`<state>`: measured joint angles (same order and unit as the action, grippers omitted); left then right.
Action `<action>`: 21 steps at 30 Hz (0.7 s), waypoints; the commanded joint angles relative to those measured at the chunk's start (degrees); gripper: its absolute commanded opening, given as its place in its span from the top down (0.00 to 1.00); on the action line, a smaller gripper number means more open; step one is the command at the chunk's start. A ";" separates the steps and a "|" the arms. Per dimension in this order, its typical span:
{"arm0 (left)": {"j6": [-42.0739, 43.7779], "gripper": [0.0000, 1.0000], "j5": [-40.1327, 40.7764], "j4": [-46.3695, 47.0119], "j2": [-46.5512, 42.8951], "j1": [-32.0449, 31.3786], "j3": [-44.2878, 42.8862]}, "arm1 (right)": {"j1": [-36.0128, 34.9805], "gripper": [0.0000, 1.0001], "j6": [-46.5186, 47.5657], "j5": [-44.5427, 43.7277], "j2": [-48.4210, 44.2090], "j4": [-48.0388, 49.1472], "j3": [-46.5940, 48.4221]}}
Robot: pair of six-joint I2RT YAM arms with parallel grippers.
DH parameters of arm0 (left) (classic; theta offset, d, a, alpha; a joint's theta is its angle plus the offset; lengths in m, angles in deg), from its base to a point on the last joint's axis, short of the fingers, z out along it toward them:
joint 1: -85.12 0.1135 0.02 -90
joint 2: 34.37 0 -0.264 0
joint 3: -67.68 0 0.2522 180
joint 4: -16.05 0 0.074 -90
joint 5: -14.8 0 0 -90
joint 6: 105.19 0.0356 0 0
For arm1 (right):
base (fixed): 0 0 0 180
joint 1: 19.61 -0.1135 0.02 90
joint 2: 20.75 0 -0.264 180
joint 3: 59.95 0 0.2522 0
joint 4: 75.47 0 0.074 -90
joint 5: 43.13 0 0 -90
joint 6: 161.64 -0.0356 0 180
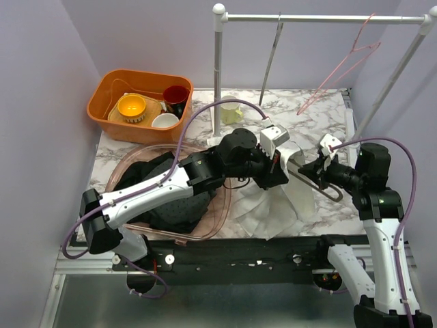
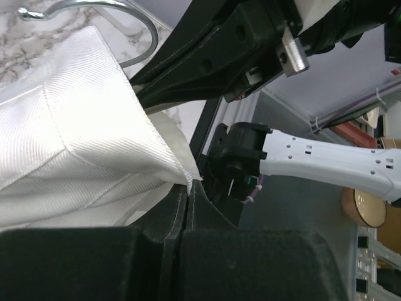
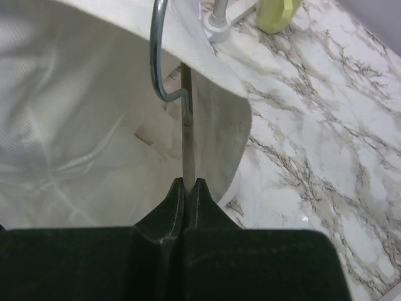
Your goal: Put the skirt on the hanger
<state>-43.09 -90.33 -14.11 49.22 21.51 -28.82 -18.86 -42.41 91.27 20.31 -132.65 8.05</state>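
The white skirt [image 1: 273, 208] hangs above the marble table between the two arms. My left gripper [image 1: 281, 171] is shut on the skirt [image 2: 75, 125], pinching its hemmed corner at the fingertips [image 2: 190, 187]. The hanger [image 1: 329, 191] is a grey metal wire one, and its hook [image 2: 135, 19] curves over the cloth. My right gripper [image 1: 316, 171] is shut on the hanger, with the thin straight wire [image 3: 186, 125] clamped between its fingers [image 3: 188, 183]. The wire runs up over the skirt [image 3: 81, 113] to the hook. The fabric hides part of the hanger's body.
An orange basin [image 1: 102, 102] with bowls and a cup stands at the back left. A white clothes rack [image 1: 218, 68] carries a pink hanger [image 1: 345, 65]. A pale yellow cup [image 1: 231, 113] sits by the rack's post. A clear basket [image 1: 220, 212] of dark clothes lies under the left arm.
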 commanded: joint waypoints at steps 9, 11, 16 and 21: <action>12.04 0.17 -5.27 -11.61 -0.69 -0.37 -1.02 | -0.05 1.00 7.50 10.17 -1.86 -1.58 -1.06; 16.63 0.08 -0.19 -16.71 -3.51 -0.37 -1.63 | -0.05 0.99 9.08 10.97 -1.24 -2.11 -1.41; 31.92 0.01 10.55 -22.53 -13.00 -0.11 -0.24 | -0.05 0.99 14.00 13.61 -0.36 -4.22 -1.85; 44.85 0.01 13.57 -19.11 -19.07 1.03 6.27 | 0.04 0.99 23.38 14.57 -0.81 -10.18 -1.15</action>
<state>-13.67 -82.29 -32.71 33.49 21.51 -27.10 -18.86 -28.82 101.37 20.27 -137.46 6.72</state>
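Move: The skirt's waistband edge is pinched in the left fingers; the held hanger's hook, where it is brought, lies about 6 cm ahead, 3 cm to the right and 3 cm below them. The right fingertips are roughly 3 cm ahead of the left hand, 5 cm right and 4 cm lower. The clear tub sits some 33 cm left, 8 cm farther out and 27 cm down. From the right hand, the skirt's opening is around 4 cm left, 2 cm ahead and 2 cm below. The waistband corner is lowered beside the hook as the left hand sinks about 6 cm and its fingers spread wide, letting go; that hand then turns back up and leaves to the left, some 12 cm, towards the tub, rolling roughly 30 degrees. The right hand keeps its pinch on the hanger, easing back and left and swinging a little counter-clockwise. ##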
